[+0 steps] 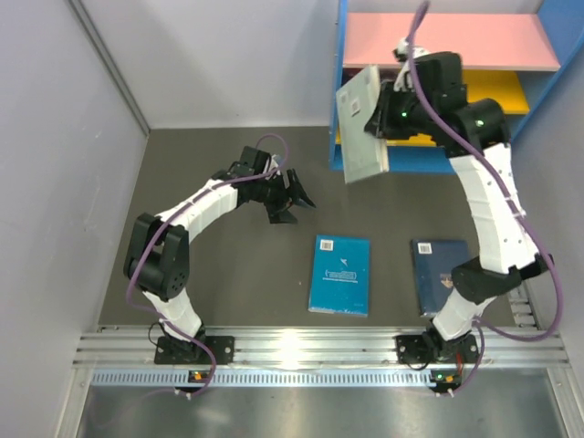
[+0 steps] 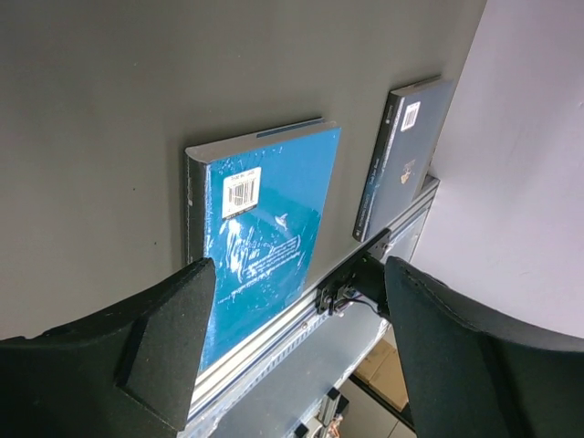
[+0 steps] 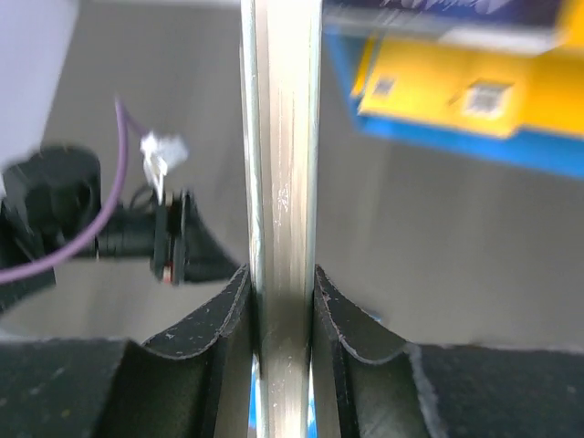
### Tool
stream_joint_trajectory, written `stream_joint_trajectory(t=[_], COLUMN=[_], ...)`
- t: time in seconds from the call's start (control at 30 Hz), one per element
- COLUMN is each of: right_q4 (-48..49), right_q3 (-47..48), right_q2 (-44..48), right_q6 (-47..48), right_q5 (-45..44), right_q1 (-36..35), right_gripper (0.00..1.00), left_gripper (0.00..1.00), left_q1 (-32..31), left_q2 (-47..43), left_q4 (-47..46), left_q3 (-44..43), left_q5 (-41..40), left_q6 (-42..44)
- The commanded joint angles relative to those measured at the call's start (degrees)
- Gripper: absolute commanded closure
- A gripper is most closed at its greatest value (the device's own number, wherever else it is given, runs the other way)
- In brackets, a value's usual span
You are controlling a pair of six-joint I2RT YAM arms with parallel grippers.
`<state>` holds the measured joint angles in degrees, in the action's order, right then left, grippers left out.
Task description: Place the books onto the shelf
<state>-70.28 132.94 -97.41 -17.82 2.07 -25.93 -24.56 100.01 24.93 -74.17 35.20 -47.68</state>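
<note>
My right gripper (image 1: pixel 383 114) is shut on a grey-green book (image 1: pixel 363 123), held upright and tilted in the air in front of the shelf (image 1: pixel 447 41), which has a pink top board, blue side panels and a yellow lower board (image 1: pixel 497 91). In the right wrist view the book's edge (image 3: pixel 283 182) is pinched between both fingers (image 3: pixel 214 328). A yellow book (image 3: pixel 474 91) with barcode stickers lies on the shelf behind. A teal-blue book (image 1: pixel 340 274) and a navy book (image 1: pixel 436 274) lie flat on the table. My left gripper (image 1: pixel 297 196) hangs open above the table, with the teal-blue book (image 2: pixel 274 228) and the navy book (image 2: pixel 406 155) beyond it.
An aluminium rail (image 1: pixel 292 351) runs along the near edge, seen past the left fingers as the rail (image 2: pixel 274 338). Grey walls (image 1: pixel 55 182) close the left and back. The right arm's lower link passes over the navy book's right edge.
</note>
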Motion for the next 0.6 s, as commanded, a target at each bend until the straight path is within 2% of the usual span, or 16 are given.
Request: stream_joint_trajectory(t=[0.0, 0.17, 0.4, 0.57], right_q4=[-0.1, 7.9, 22.4, 30.3], right_q3=[5.3, 6.4, 8.4, 11.7], right_q2=[4.0, 6.5, 5.7, 2.4], right_q6=[-1.6, -2.7, -2.1, -1.7], right_q5=[-10.6, -15.5, -17.3, -17.3], right_q1=[1.2, 2.2, 2.3, 2.4], right_gripper=[1.0, 1.0, 1.0, 1.0], left_gripper=[0.21, 0.21, 0.22, 0.22], left_q1=[0.3, 0.3, 0.2, -2.0], left_q2=[-2.8, -3.1, -3.7, -3.1], left_q4=[1.8, 4.3, 6.7, 5.9], left_q3=[-2.0, -3.3, -5.8, -12.3], left_q5=[0.2, 0.6, -0.1, -2.0], left_q6=[1.6, 3.2, 4.3, 3.2])
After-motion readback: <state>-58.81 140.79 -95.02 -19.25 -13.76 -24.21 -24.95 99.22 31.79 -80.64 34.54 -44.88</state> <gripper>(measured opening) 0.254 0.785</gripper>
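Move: The right gripper holds the grey book by its edge. The shelf's middle lies about 24 cm ahead of it, some 10 cm to its right and 17 cm below; the shelf's pink top is above that middle, about level with the hand. The purple book lies some 20 cm straight ahead and 12 below; the yellow book is under it, 19 ahead and 24 below. From the open left gripper, the shelf is roughly 26 cm ahead, 30 right and 7 up. Lift the right gripper about 11 cm in front of the shelf, keeping its pinch on the grey book. Swing it some 5 cm to the right early on, then bring it a little forward while still rising. Meanwhile tip the fingers up about 20 degrees and turn them clockwise. Let the empty left gripper rise about 3 cm, still open. ##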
